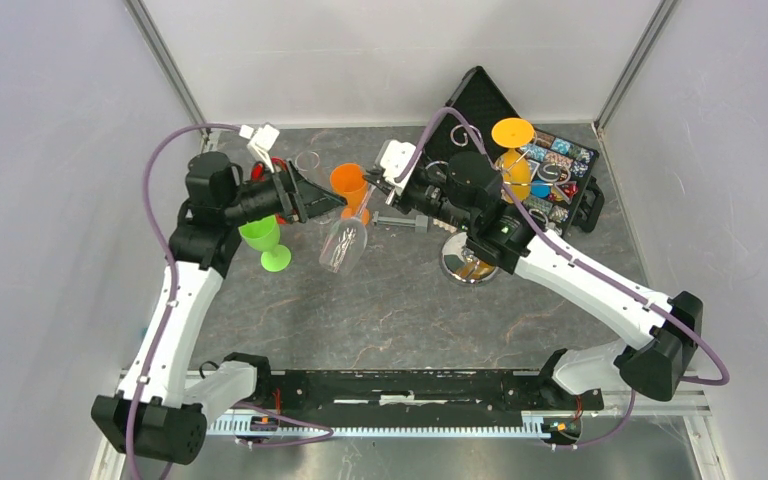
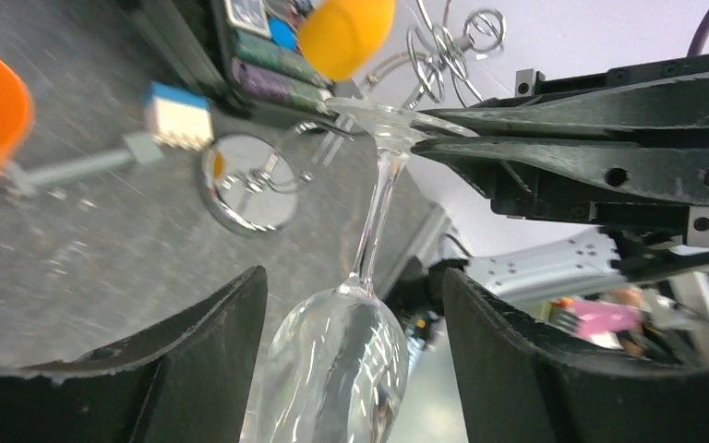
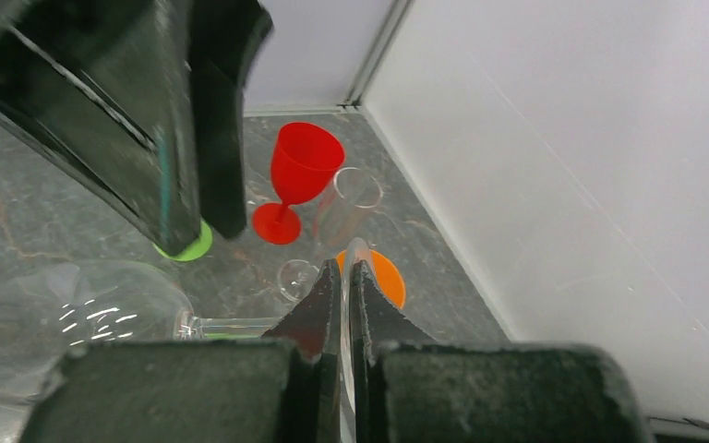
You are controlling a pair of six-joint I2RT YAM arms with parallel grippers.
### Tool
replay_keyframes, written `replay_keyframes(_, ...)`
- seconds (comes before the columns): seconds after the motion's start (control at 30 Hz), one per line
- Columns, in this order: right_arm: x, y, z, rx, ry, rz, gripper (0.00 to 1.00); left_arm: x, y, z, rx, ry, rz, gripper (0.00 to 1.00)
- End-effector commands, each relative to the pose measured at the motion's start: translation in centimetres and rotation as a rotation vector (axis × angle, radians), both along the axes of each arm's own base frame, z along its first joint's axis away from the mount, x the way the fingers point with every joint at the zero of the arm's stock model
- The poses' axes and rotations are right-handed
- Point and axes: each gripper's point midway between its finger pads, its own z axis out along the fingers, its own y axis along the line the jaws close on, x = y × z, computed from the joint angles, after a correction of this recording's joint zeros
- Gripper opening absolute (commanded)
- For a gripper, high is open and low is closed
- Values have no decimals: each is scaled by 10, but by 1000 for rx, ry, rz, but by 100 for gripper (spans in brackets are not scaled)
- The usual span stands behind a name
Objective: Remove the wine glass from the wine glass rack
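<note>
The clear wine glass (image 1: 343, 245) hangs tilted in the air, away from the wine glass rack (image 1: 468, 262), whose mirrored base (image 2: 247, 180) stands on the table. My right gripper (image 3: 346, 268) is shut on the rim of the glass's foot (image 2: 369, 113). My left gripper (image 2: 353, 277) is open. Its fingers (image 2: 212, 341) stand beside the bowl (image 2: 337, 360), not yet around it. In the top view the left gripper (image 1: 338, 205) comes in from the left, just above the bowl.
An orange glass (image 1: 513, 150) hangs upside down on the rack's scroll arms. An orange glass (image 1: 350, 185), a green one (image 1: 265, 240), a red one (image 3: 300, 171) and a clear one (image 3: 346, 198) stand at the back left. An open black case (image 1: 485, 100) is at the back right.
</note>
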Motion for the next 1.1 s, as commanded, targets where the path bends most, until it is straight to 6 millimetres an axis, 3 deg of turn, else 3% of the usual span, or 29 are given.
replay_keyframes(0.0, -25, 3, 44, 139, -55, 102, 0, -16, -25, 0, -125, 95, -160, 72)
replay_keyframes(0.17, -28, 8, 40, 152, -40, 133, 0, -23, -42, -10, -131, 143, -215, 60)
replay_keyframes(0.53, -35, 15, 34, 147, -26, 184, 0, -24, -52, -20, -152, 201, -259, 18)
replay_keyframes(0.6, -36, 16, 33, 141, -22, 192, 0, -25, -52, -20, -153, 204, -271, 4)
replay_keyframes(0.9, -29, 17, 28, 134, 9, 156, 0, -22, -53, -13, -177, 178, -253, 2)
replay_keyframes(0.97, -24, 15, 29, 136, 18, 129, 9, -19, -53, -10, -192, 177, -236, 2)
replay_keyframes(1.07, -13, 12, 30, 139, 38, 66, 36, -14, -53, -5, -221, 183, -206, 2)
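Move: The stem of the clear wine glass, hung foot up from the right fingers, lies about 6 cm right of the open left hand and 2 cm lower; from the right hand it is roughly 3 cm back, 2 cm left and 5 cm below. Some 24 cm below the left hand, the orange glass stands about 7 cm ahead, a second clear glass 8 cm ahead and 7 cm left, the green one 16 cm left and 2 cm back. The left hand slides about 5 cm to the right onto the hanging glass's stem, dipping 2 to 3 cm and drawing back some 2 cm while its wrist swings roughly 15 degrees clockwise, and its part-open fingers close until they pinch the stem below the foot. The right hand, still gripping the foot's rim, first brings the glass some 2 cm back and slightly left to meet that grip, then stays nearly in place until the left fingers have closed, and last parts its fingers and lets go of the rim. ##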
